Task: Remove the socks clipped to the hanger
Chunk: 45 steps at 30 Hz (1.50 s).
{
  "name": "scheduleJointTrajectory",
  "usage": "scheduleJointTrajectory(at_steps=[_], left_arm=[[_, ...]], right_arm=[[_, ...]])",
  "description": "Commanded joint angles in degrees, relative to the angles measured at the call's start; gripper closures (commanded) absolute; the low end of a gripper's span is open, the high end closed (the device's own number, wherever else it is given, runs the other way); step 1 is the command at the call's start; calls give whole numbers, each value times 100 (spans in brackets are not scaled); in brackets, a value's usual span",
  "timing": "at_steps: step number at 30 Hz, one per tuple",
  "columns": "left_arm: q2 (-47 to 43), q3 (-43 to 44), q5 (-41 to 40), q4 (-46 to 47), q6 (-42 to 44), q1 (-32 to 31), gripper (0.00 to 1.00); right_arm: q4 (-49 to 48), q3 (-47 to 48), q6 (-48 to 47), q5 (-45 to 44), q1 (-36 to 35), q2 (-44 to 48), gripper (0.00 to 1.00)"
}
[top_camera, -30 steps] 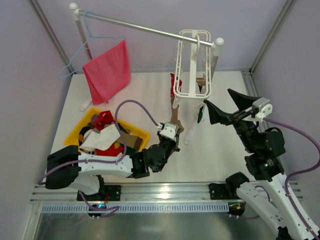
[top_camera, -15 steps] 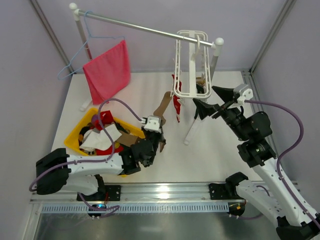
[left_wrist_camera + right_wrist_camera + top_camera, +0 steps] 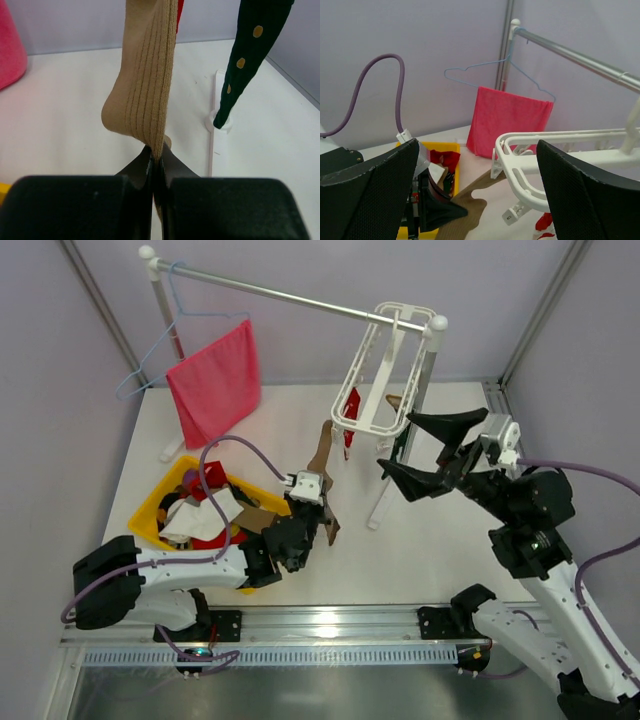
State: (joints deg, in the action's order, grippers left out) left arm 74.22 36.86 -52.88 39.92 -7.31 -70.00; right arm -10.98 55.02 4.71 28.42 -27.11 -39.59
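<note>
The white hanger (image 3: 385,370) hangs by its hook from the rail and tilts up toward the left. A tan-brown sock (image 3: 322,452) runs taut from one of its clips down to my left gripper (image 3: 320,512), which is shut on the sock's lower end (image 3: 150,90). A red sock (image 3: 349,428) and a dark green dotted sock (image 3: 255,45) are also clipped on. My right gripper (image 3: 396,443) stands open just right of the hanger, holding nothing. In the right wrist view the frame (image 3: 555,145) lies between its fingers (image 3: 370,190).
A yellow bin (image 3: 150,508) with several loose socks stands at the left. A pink-red cloth (image 3: 215,385) on a light-blue wire hanger (image 3: 150,352) hangs from the same rail (image 3: 290,298). The rack's right post (image 3: 400,465) stands behind the socks.
My left gripper pulled the tan sock leftward and the hanger swung up toward it. My right gripper rose and shifted closer beside the hanger, still open.
</note>
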Motion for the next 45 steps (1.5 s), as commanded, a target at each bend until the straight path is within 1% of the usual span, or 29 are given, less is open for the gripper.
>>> scheduleJointTrajectory(at_steps=[1,2,3,4,5,8,11,17,19,20,21,24,27,28,35,39,43,45], left_arm=[[-82,216,103,130,-183,4,100],[-100,207,111,112,-192,4,100],[-135,207,120,86,-200,4,100],[-153,199,120,95,-201,4,100],[-144,199,129,77,-209,4,100],[-127,207,138,77,-183,4,100],[-100,225,199,51,-209,4,100],[-153,181,279,42,-262,-23,100],[-188,146,182,112,-210,-93,100],[-206,120,121,147,-53,-163,100],[-214,119,-62,208,27,-216,100],[-241,50,-283,463,440,-392,100],[-294,-21,-337,648,520,-488,100],[-294,-30,-302,666,511,-506,100],[-381,-118,-214,719,590,-743,100],[-452,-74,-109,579,564,-814,100],[-390,31,-73,394,547,-866,100],[-311,84,-12,385,547,-884,100]], right_arm=[[376,420,-162,-176,-372,-653,1],[656,517,-311,-440,-835,-864,1],[798,718,-435,-713,-1083,-996,1],[921,816,-862,-950,-1390,-1093,1],[1053,895,-997,-1336,-1793,-1181,1],[985,1063,-1069,-1419,-2096,-1480,1],[958,1159,-981,-1313,-2149,-1656,1],[1063,1379,-850,-1454,-2219,-2008,1],[1054,1423,-761,-1585,-2228,-2166,1],[1063,1432,-665,-1638,-2237,-2201,1],[1046,1423,-603,-1708,-2237,-2228,1],[1063,1388,-480,-2007,-2237,-2325,1],[1274,1406,-393,-2665,-2246,-2395,1],[1326,1397,-331,-3119,-2254,-2386,1],[1362,766,179,-4527,-2254,-1816,1],[1432,527,390,-5047,-2254,-1394,1],[1407,395,417,-4987,-2394,-1095,2],[1327,351,198,-4996,-2509,-1050,2]])
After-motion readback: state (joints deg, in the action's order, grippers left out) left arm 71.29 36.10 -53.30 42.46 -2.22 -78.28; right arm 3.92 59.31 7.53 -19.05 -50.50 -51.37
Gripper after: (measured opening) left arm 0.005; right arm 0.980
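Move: The clip holding the brown sock, at the hanger's near left corner, lies about 8 cm ahead of the open right hand, 11 cm to its left and 7 cm lower. The brown sock's middle hangs about 6 cm ahead, 14 left and 16 below; the red sock some 16 ahead and 8 left, the green one about 8 ahead and 3 right, both about 15 lower. From the left hand that clip is some 5 cm ahead, 2 right and 16 above. Leftwards and down the right hand swings first, about 12 cm across, then forward and back to the right, sinking farther, to end with its wide-open fingers about the hanger's near left corner by the clip, tipped down and turned clockwise by some 25 degrees each. The left hand, still pinching the brown sock, draws back some 5 cm, drifting right and up. ##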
